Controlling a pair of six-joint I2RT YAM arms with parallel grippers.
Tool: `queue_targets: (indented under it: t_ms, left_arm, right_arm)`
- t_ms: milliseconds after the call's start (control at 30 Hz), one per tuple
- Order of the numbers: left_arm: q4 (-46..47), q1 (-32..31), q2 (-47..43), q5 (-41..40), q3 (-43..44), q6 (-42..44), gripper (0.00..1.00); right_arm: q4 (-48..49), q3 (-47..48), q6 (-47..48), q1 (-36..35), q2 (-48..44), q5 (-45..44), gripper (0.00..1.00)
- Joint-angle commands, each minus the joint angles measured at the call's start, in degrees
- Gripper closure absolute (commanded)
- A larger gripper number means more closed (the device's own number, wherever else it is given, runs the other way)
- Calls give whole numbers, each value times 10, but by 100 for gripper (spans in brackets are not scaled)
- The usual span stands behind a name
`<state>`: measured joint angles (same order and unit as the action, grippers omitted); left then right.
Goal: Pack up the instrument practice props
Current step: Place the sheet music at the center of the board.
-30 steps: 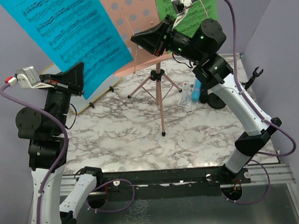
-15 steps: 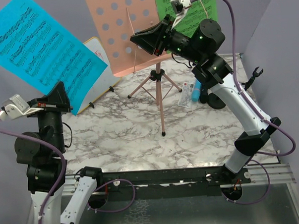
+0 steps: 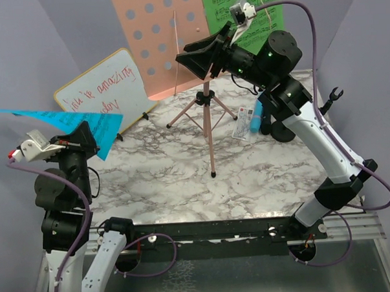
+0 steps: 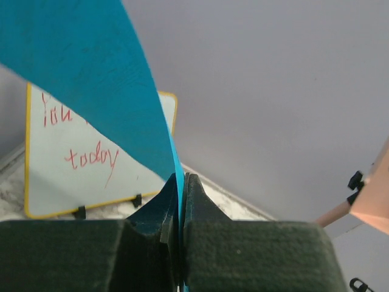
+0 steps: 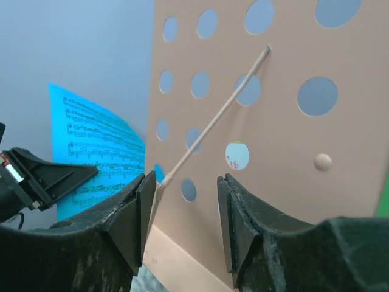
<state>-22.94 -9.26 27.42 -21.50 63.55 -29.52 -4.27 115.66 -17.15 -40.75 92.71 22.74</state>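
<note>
My left gripper (image 3: 86,139) is shut on the edge of the blue music sheet (image 3: 63,121), low at the left and well away from the stand. In the left wrist view the blue sheet (image 4: 91,73) runs up out of the pinched jaws of that gripper (image 4: 181,182). The pink music holder's perforated tray (image 3: 155,41) stands on its tripod (image 3: 207,119), and the green sheet (image 3: 241,14) rests on its right side. My right gripper (image 3: 190,56) is open in front of the tray (image 5: 279,121), holding nothing; its left pad is close to a thin pink rod (image 5: 213,121).
The yellow-framed whiteboard (image 3: 105,92) leans at the back left. A blue microphone (image 3: 257,117) and a black round-based holder (image 3: 282,130) lie behind the right arm, with a black clip (image 3: 335,94) by the right wall. Purple walls close in on three sides.
The left arm has swung down and left, drawing the blue sheet off the tray and uncovering the whiteboard. The right jaws have opened and the right arm has shifted slightly.
</note>
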Motion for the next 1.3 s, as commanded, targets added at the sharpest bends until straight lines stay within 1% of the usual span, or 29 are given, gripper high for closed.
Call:
queue_targets:
  t_ms: [0, 200, 333, 533, 633, 733, 900, 967, 1000, 1133, 1267]
  left_arm:
    - [-46, -2, 6, 26, -44, -42, 100]
    - [-41, -2, 38, 62, -79, -72, 100]
    - [-16, -2, 68, 92, -98, -87, 100]
    - [41, -2, 145, 168, -119, -110, 100]
    - [74, -2, 192, 205, -115, -121, 100]
    - [91, -2, 244, 251, -88, -125, 100]
    - [62, -3, 298, 356, -31, -115, 100]
    - [41, -2, 292, 377, -42, -119, 100]
    - [27, -2, 280, 373, -56, -120, 100]
    - [-24, -2, 195, 298, -143, -142, 100]
    - [-36, -2, 94, 224, -243, -220, 100]
  right_arm:
    - [-25, -35, 39, 4, -49, -15, 43]
    - [-15, -92, 67, 4, -116, -15, 24]
    - [-2, -160, 76, 4, -181, -24, 15]
    - [34, -306, 85, 4, -306, -66, 8]
    - [35, -364, 92, 4, -360, -93, 7]
    - [25, -404, 99, 4, -397, -115, 7]
    - [24, -456, 100, 4, -443, -128, 6]
    - [34, -475, 100, 5, -454, -129, 6]
    - [35, -482, 101, 4, -458, -126, 6]
    - [31, -492, 102, 4, -460, -119, 6]
    - [34, -498, 100, 4, -460, -107, 6]
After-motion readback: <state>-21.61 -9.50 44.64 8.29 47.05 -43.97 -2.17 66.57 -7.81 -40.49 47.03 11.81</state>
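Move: The blue sheet music is already pinched in the left fingers; the center of the marble board it is going to lies about 17 cm ahead, 30 cm to the right and 44 cm below. The music stand's front foot is some 7 cm ahead, 31 cm right and 44 cm down, the whiteboard 28 cm ahead, 7 cm left and 30 cm down. From the right hand, the board's center is about 7 cm ahead, 5 cm right and 55 cm down. The blue sheet is carried down some 19 cm and to the right towards the marble board, the left hand keeping its pinch, swinging forward past the whiteboard's front, then partly back, while tipping down and turning clockwise about 30 degrees each. Meanwhile the right hand, already half open, spreads wide and withdraws right, back and down from the stand's pink panel. ##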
